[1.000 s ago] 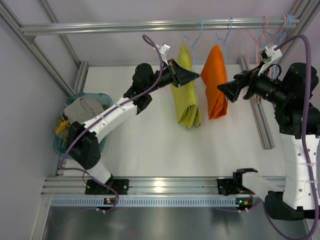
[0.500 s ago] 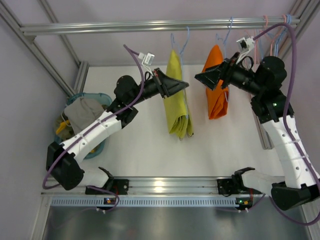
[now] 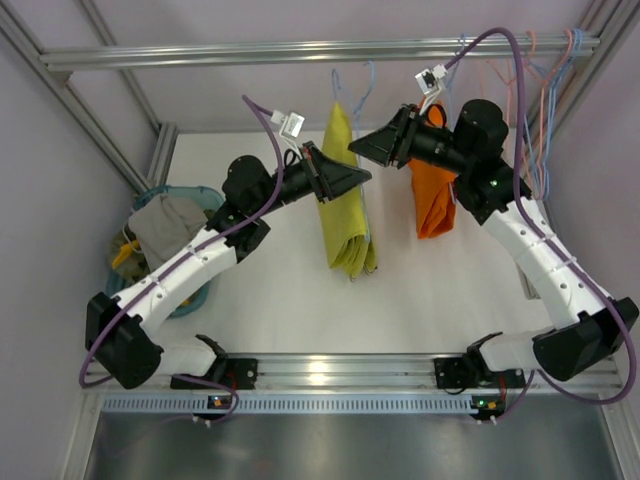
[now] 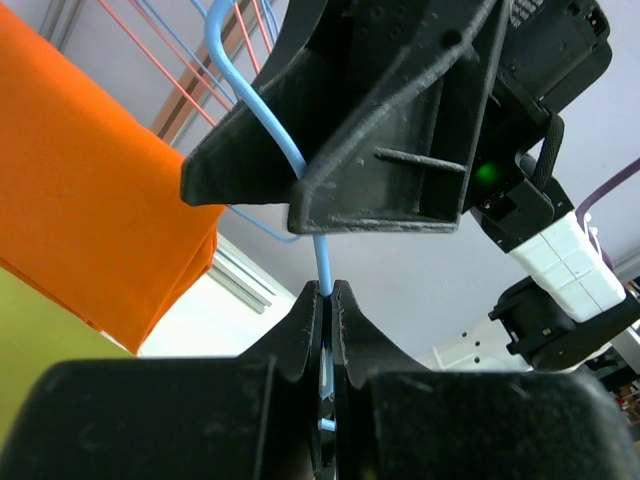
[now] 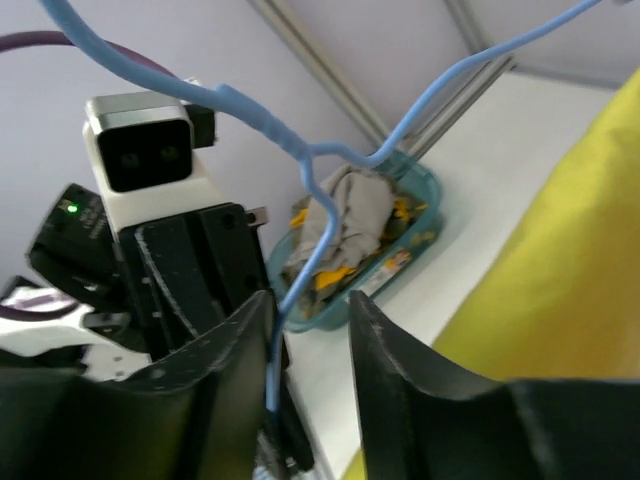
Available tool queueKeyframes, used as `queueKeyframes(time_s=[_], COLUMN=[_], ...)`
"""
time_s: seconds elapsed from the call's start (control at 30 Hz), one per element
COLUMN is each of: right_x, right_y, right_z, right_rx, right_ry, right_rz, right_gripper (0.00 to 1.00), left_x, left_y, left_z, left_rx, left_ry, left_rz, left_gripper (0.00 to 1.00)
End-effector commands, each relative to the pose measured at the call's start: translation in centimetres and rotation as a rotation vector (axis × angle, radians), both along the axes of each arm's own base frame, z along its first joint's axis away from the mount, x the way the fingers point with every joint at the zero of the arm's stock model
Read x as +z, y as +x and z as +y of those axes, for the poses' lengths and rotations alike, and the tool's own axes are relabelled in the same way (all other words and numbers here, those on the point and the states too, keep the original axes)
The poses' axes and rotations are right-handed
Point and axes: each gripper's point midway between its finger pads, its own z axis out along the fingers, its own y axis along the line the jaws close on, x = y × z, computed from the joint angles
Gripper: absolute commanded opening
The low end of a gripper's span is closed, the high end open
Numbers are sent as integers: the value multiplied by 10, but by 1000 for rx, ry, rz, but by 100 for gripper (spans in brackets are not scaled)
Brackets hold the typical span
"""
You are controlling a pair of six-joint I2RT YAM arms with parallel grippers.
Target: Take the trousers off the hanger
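Observation:
The mustard yellow-green trousers [image 3: 345,205] hang folded over a light blue wire hanger [image 4: 262,110]. My left gripper [image 3: 356,178] is shut on that hanger's wire just below the hook [image 4: 327,290]. My right gripper [image 3: 362,150] is open right beside it. The hanger's wire [image 5: 300,150] runs between its jaws, close to the left finger [image 5: 240,340]. The mustard trousers also fill the right of the right wrist view [image 5: 545,300]. The orange trousers [image 3: 433,200] hang on another hanger behind my right arm and also show in the left wrist view [image 4: 85,200].
A teal basket [image 3: 205,195] of clothes sits at the table's left and also shows in the right wrist view [image 5: 425,185]. Several empty pink and blue hangers [image 3: 545,70] hang at the right end of the aluminium rail [image 3: 200,52]. Frame posts stand on both sides.
My left gripper has carried the hanger with the mustard trousers to the left. My right arm has swung left, from beside the orange trousers to the hanger's hook by the left gripper.

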Motion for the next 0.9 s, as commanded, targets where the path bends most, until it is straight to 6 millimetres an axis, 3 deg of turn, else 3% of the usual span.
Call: queueKeyframes(time_s=[0.0,0.17,0.27,0.3,0.33,0.4,0.5,0.6,0.77,0.8,0.83,0.87], right_x=[43,34,34,36,39,46,53,60,70,70,74,77], right_y=[-8,-12,-18,-20,-21,-28,-33,-32,-20,-19,-18,-15], right_z=[12,27,29,28,28,27,24,18,8,6,4,1], right_rx=[52,116,133,135,139,163,178,152,43,19,3,-24], right_ry=[117,132,146,150,154,166,184,196,214,209,217,229], right_rz=[-57,3,15,18,16,11,11,15,52,85,95,107], right_gripper=[35,26,10,0,0,0,0,0,0,0,0,0], left_x=[75,79,81,78,76,66,47,24,-17,-14,-36,-44], left_y=[-28,-26,-28,-28,-28,-26,-24,-24,-28,-35,-31,-26], left_z=[21,21,23,23,23,25,36,50,77,90,97,109], left_rx=[7,22,26,27,28,52,120,182,274,315,345,409], left_ry=[-152,-153,-144,-130,-118,-79,2,99,298,312,366,430], left_rz=[-270,-295,-323,-315,-316,-342,-347,-354,-460,-516,-523,-582], left_gripper=[0,0,0,0,0,11,42,60,72,73,74,74])
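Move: The right hand has the hanger's near wire between its part-closed fingers, about 2 cm to its left and level with it. The yellow-green trousers' middle is roughly 4 cm ahead, 1 cm left and 16 cm below that hand; the orange trousers are some 12 cm ahead, 12 cm right and 15 cm below. The left hand, still pinching the same wire lower down, has the yellow-green trousers about 5 cm ahead, 2 cm left and 12 cm below. Leftwards by about 2.5 cm, the right hand eases in and shuts its fingers on the hanger wire just below the neck, then keeps its pinch, sinking slightly and rolling. The left hand holds still until that grip is made, then opens wide, lets go of the wire and withdraws left about 8 cm and back some 4 cm, rolling roughly 30 degrees. ##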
